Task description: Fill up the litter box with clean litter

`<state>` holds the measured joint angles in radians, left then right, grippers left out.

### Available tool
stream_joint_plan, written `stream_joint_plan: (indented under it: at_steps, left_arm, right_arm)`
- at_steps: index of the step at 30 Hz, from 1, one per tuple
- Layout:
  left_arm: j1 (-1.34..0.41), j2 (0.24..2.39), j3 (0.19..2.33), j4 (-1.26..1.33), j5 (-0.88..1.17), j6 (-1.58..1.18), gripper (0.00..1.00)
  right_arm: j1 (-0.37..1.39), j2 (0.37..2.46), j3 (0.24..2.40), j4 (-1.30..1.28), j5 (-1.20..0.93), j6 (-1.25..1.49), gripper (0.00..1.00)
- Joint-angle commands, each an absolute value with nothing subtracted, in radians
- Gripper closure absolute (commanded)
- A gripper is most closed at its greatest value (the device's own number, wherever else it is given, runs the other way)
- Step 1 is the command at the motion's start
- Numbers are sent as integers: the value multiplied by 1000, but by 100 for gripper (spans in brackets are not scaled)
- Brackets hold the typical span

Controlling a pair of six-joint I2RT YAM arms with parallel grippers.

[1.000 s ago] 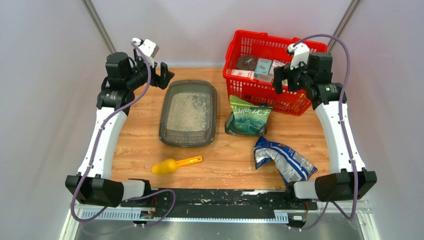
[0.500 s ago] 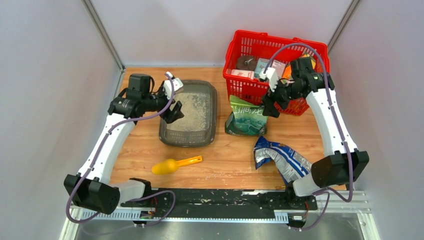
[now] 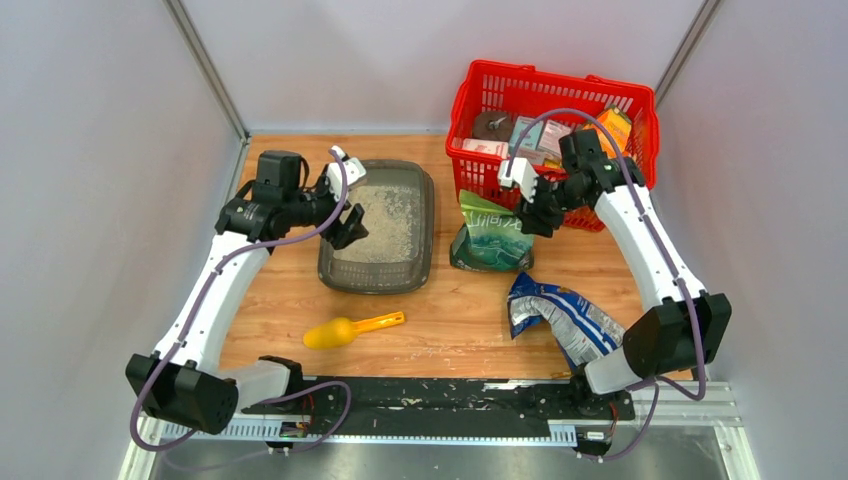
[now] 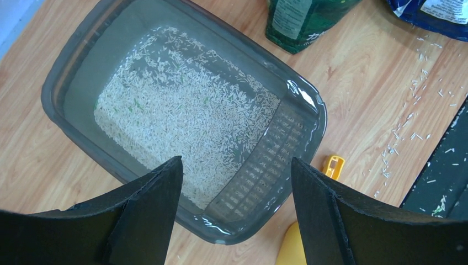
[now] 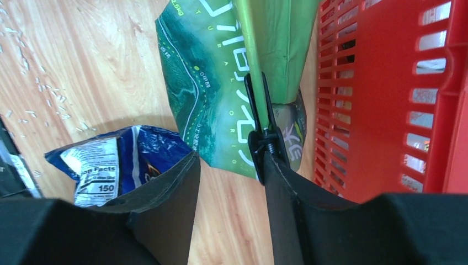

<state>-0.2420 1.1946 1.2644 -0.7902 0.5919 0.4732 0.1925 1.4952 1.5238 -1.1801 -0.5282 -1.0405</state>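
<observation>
The dark grey litter box [image 3: 330, 262] lies on the wooden table, left of centre, with a thin layer of pale clean litter [image 3: 380, 225] on its floor. My left gripper [image 3: 350, 215] hovers open over the box's left rim. In the left wrist view its fingers [image 4: 236, 161] straddle the box's near corner [image 4: 309, 110], with the litter [image 4: 182, 116] beyond. My right gripper [image 3: 535, 218] hangs over the top of a green bag [image 3: 495, 235]. Its jaws [image 5: 232, 157] are apart with part of the bag and table between them. One finger is beside a black clip [image 5: 264, 138] on the bag [image 5: 221, 83].
A red plastic basket [image 3: 560, 100] with boxes stands at the back right, close to my right arm. A crumpled blue bag [image 3: 565, 320] lies front right. A yellow scoop [image 3: 345, 330] lies in front of the box. Stray grains [image 4: 425, 83] dot the table.
Both arms came down from a raised pose. The left gripper settled over the box's left rim. The right gripper moved left to the green bag's top and its jaws narrowed.
</observation>
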Motion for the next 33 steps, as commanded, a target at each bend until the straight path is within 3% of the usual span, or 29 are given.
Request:
stream_joint_plan:
  at_steps: [1,6,10,13,24,33]
  left_arm:
    - [-247,1169,1261,-759,591,451,21]
    - [-249,1170,1261,-752,586,443,21]
    - [-253,1175,1258,-746,586,439,21]
    - [-258,1181,1256,-739,586,433,21]
    - [-278,1206,1269,-735,591,433,21]
    - [-291,1224,1259,-704,610,393,21]
  right_arm:
    - [215,1454,1494,-1051,-486,-1088,54]
    - [230,1462,1497,-1032,-480,-1086,67]
    - [235,1450,1482,-1011,-460,-1094,89]
    - [235,1437,1465,-996,-456,-1104,100]
    - [230,1376,1584,-1080,-479,-1086,100]
    - [204,1305,1553,-1105,-465,-1032,100]
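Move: The black clip closing the top of the green litter bag is about 3 cm ahead of my right hand and 1 cm to its left, nearly at fingertip height; the bag's body hangs some 7 cm left and 8 cm below. The red basket's middle stands roughly 20 cm ahead and 5 cm right, the blue chip bag 12 cm back and 10 cm right on the table. From my left hand, the clip is some 35 cm right and 5 cm ahead. I ease my half-open right hand about 2 cm forward onto the clip, fingertips swinging forward some 10 degrees, and shut the fingers until they pinch the clip at the bag's top. Keeping that pinch, I draw back a little over 2 cm towards my base and raise it nearly 3 cm. ##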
